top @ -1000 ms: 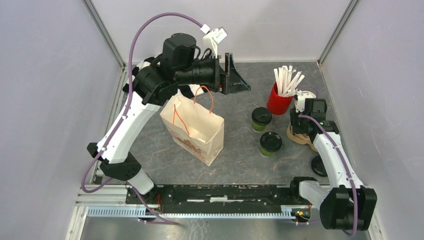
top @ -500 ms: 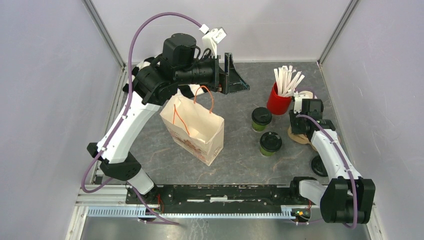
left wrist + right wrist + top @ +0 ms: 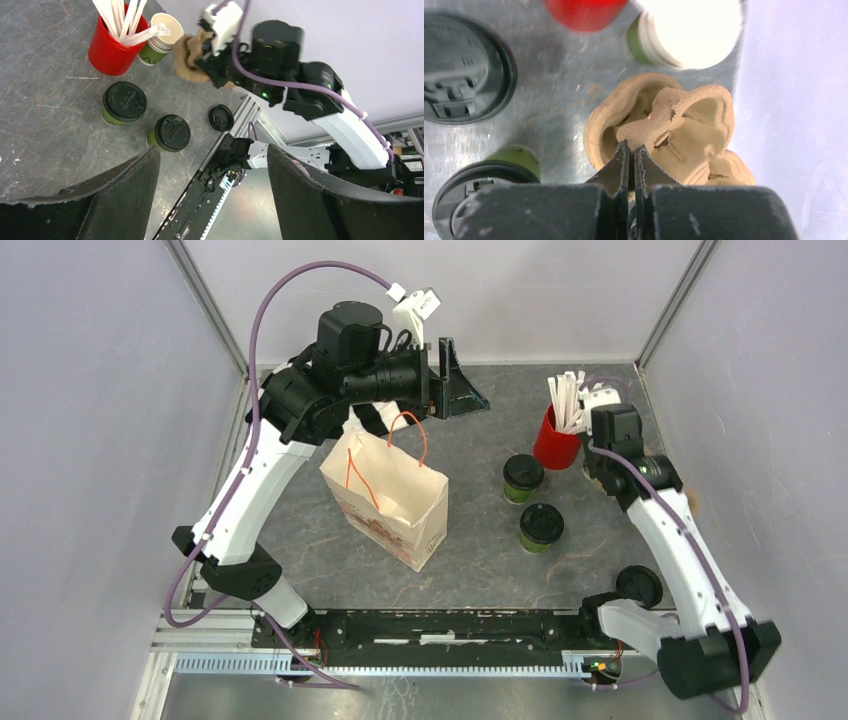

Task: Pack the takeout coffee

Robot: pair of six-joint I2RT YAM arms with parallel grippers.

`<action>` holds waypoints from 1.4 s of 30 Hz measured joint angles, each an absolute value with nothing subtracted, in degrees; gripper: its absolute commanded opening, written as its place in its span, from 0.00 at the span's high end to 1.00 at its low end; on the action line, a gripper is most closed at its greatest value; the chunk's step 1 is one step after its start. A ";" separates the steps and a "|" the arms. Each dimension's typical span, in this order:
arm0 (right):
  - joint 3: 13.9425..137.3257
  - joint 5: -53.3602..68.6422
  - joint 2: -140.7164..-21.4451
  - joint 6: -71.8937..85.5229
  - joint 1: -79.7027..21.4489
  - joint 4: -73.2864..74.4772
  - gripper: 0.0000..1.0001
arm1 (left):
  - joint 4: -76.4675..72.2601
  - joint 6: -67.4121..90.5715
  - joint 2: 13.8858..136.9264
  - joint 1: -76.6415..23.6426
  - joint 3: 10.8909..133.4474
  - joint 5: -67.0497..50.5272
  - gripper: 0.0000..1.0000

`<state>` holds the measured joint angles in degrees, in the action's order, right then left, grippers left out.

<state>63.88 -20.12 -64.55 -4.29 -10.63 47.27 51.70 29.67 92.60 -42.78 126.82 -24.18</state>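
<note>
Two takeout coffee cups, green with black lids, stand right of centre: one [image 3: 523, 473] nearer the back, one [image 3: 541, 524] nearer the front. The left wrist view shows both [image 3: 124, 101] [image 3: 172, 132]. My right gripper [image 3: 631, 147] is shut on the edge of a tan pulp cup carrier [image 3: 689, 125], held off the table beside the red cup. My left gripper [image 3: 460, 390] hangs open and empty above the back of the table, near the paper bag [image 3: 385, 500].
The white paper bag with orange handles stands open at centre left. A red cup of white sticks [image 3: 558, 440] stands at the back right, with stacked lidless cups [image 3: 159, 37] to the right of it. A loose black lid [image 3: 640, 585] lies near the right arm's base.
My right gripper has closed on the pulp carrier and lifted it from the table toward the back, next to the red cup. The left arm shifted slightly to the left.
</note>
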 measured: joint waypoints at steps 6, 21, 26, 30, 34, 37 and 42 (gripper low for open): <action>51.64 -30.24 -56.23 -8.14 -11.33 39.46 1.00 | 51.75 29.67 92.51 -42.44 126.54 -24.25 0.16; 46.92 -15.90 -53.80 -15.70 -11.62 36.93 1.00 | 51.79 29.67 92.07 -42.44 125.99 -24.14 0.17; 49.47 -13.96 -56.93 -16.38 -12.01 38.85 1.00 | 51.79 29.67 92.05 -42.33 125.97 -24.10 0.17; 50.26 -14.81 -59.24 -17.80 -13.96 42.98 1.00 | 51.77 29.67 92.01 -42.17 125.95 -24.18 0.17; 50.89 -21.37 -59.59 -19.57 -19.57 43.20 1.00 | 51.77 29.67 92.01 -41.95 125.95 -24.14 0.17; 48.66 -24.71 -59.92 -19.75 -20.53 45.23 1.00 | 51.77 29.69 92.03 -41.74 125.95 -24.27 0.17; 48.36 -26.94 -60.10 -19.86 -20.64 45.10 1.00 | 51.72 29.69 92.03 -41.54 125.95 -24.32 0.17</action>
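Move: The right hand already holds the brown cup carrier up off the table. From the right hand the near lidded coffee cup stands about 11 cm to the left, 7 cm back and 9 cm below, and the far lidded cup about 14 cm left and 4 cm ahead. The paper cup stack is some 10 cm ahead and 4 cm right. The idle left hand has the near cup about 24 cm to its right, 2 cm back and 36 cm below. Keeping the cup carrier pinched in its shut fingers, the right hand jerks some 3 cm right with a short hop up, then dips about 6 cm from the top of that hop and drifts about 5 cm left while turning counter-clockwise. It then eases back and a little lower, its left side tipping down, to end some 6 cm lower and 4 cm back, nearer the near coffee cup, turned in all some 20 to 25 degrees. ##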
